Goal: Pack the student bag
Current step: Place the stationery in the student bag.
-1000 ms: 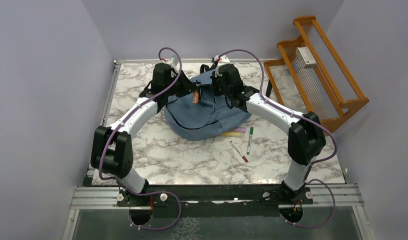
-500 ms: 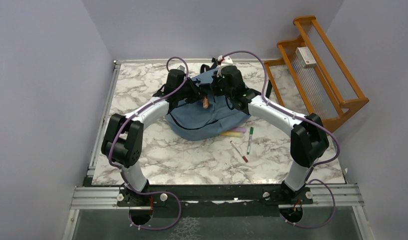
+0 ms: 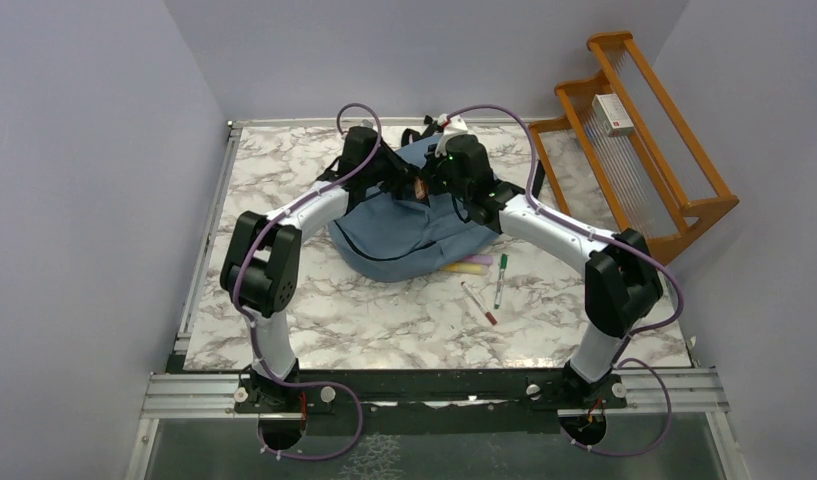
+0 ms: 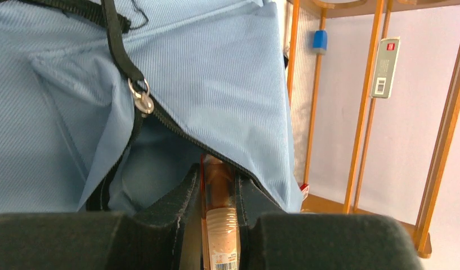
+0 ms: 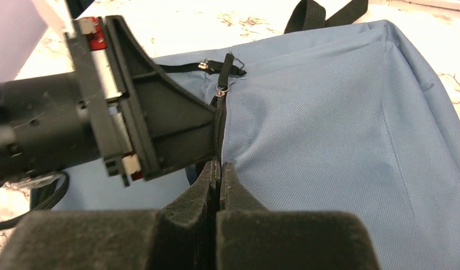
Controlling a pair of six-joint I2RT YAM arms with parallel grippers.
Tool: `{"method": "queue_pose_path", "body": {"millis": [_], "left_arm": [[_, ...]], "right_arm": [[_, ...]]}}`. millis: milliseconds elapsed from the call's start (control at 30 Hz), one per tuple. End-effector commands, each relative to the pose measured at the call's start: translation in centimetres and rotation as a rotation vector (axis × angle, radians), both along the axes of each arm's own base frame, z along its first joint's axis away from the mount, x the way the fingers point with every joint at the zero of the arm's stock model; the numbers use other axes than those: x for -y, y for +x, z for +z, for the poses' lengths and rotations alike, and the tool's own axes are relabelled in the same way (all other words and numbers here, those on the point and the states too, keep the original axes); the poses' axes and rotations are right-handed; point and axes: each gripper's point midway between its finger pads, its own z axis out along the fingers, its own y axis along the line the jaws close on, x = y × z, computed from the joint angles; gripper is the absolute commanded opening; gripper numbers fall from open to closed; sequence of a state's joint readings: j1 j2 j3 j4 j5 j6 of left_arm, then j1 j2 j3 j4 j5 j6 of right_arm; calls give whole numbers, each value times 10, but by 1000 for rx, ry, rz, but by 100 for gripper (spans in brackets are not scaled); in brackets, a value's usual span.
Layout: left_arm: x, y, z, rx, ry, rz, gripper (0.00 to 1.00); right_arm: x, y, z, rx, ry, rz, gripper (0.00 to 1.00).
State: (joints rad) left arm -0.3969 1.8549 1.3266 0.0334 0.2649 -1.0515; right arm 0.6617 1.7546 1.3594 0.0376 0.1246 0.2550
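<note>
The slate-blue student bag (image 3: pixel 414 228) lies at the back middle of the marble table, its main zipper open. My left gripper (image 3: pixel 416 187) is shut on a brown tube with a barcode label (image 4: pixel 220 222). The tube's tip is just inside the bag's zipper opening (image 4: pixel 160 169), under the raised fabric edge. My right gripper (image 3: pixel 432 183) meets it from the right. In the right wrist view the right gripper (image 5: pixel 219 166) is shut on the zippered edge of the bag (image 5: pixel 340 129), holding it up. A metal zipper pull (image 4: pixel 141 99) hangs above the opening.
Loose on the table in front of the bag are a yellow highlighter (image 3: pixel 466 268), a green marker (image 3: pixel 501 280) and a red marker (image 3: pixel 478 302). A wooden rack (image 3: pixel 634 140) stands at the right rear, to the right of the bag. Black straps (image 5: pixel 323 12) trail off the bag's far side.
My left arm has moved a little right and down, carrying the brown tube from over the bag's middle to the zipper opening beside the right gripper. The right arm has barely moved.
</note>
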Motion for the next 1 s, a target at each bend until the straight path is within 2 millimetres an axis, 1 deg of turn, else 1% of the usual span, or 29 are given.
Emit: {"method": "queue_pose_path", "body": {"millis": [0, 67, 167, 333, 400, 500, 600, 667, 800, 900, 967], "left_arm": [[10, 23, 11, 32, -46, 34, 10], [15, 25, 9, 25, -53, 19, 20], [16, 25, 4, 19, -47, 9, 33], [14, 19, 3, 25, -17, -16, 47], [12, 16, 4, 31, -2, -28, 49], [9, 9, 9, 51, 21, -53, 50], [0, 0, 17, 92, 64, -72, 50], [-11, -7, 22, 111, 108, -71, 50], [-37, -18, 40, 182, 209, -59, 50], [-61, -28, 46, 227, 322, -38, 50], [-79, -35, 47, 238, 406, -16, 50]], "right_arm": [[-14, -9, 52, 95, 131, 62, 0], [-14, -10, 49, 89, 130, 62, 1], [-11, -10, 46, 85, 123, 51, 0], [-11, -8, 43, 82, 119, 46, 1], [-11, -9, 42, 81, 118, 47, 0], [-9, -8, 40, 81, 112, 35, 0], [-7, -7, 38, 83, 103, 23, 0], [-5, -6, 37, 83, 95, 15, 0], [-2, -3, 35, 80, 77, 2, 1], [-1, -2, 32, 71, 58, 7, 0], [-3, 0, 29, 58, 38, 24, 0]]}}
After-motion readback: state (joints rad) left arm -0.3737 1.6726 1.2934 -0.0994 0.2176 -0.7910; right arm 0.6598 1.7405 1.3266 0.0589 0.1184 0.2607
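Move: Right below the left hand, which still holds the orange marker, is the open bag pocket, its middle about 4 cm down and 1 cm to the right, level fore-and-aft. The zip pull lies some 3 cm ahead and 3 cm left of that hand, the right gripper 3 cm right and 2 cm farther out, and the black strap about 12 cm straight ahead. For the right hand, pinching the rim, the pocket lies roughly 2 cm back, 2 cm left and 4 cm below. Dipping about 2 cm down and a little forward into the pocket mouth, the left hand opens its fingers, letting go of the orange marker, then backs out up, left and back, some 6 cm of it upward, with the fingertips tilting up about 15 degrees. The right hand stays put, keeping its pinch on the rim. ##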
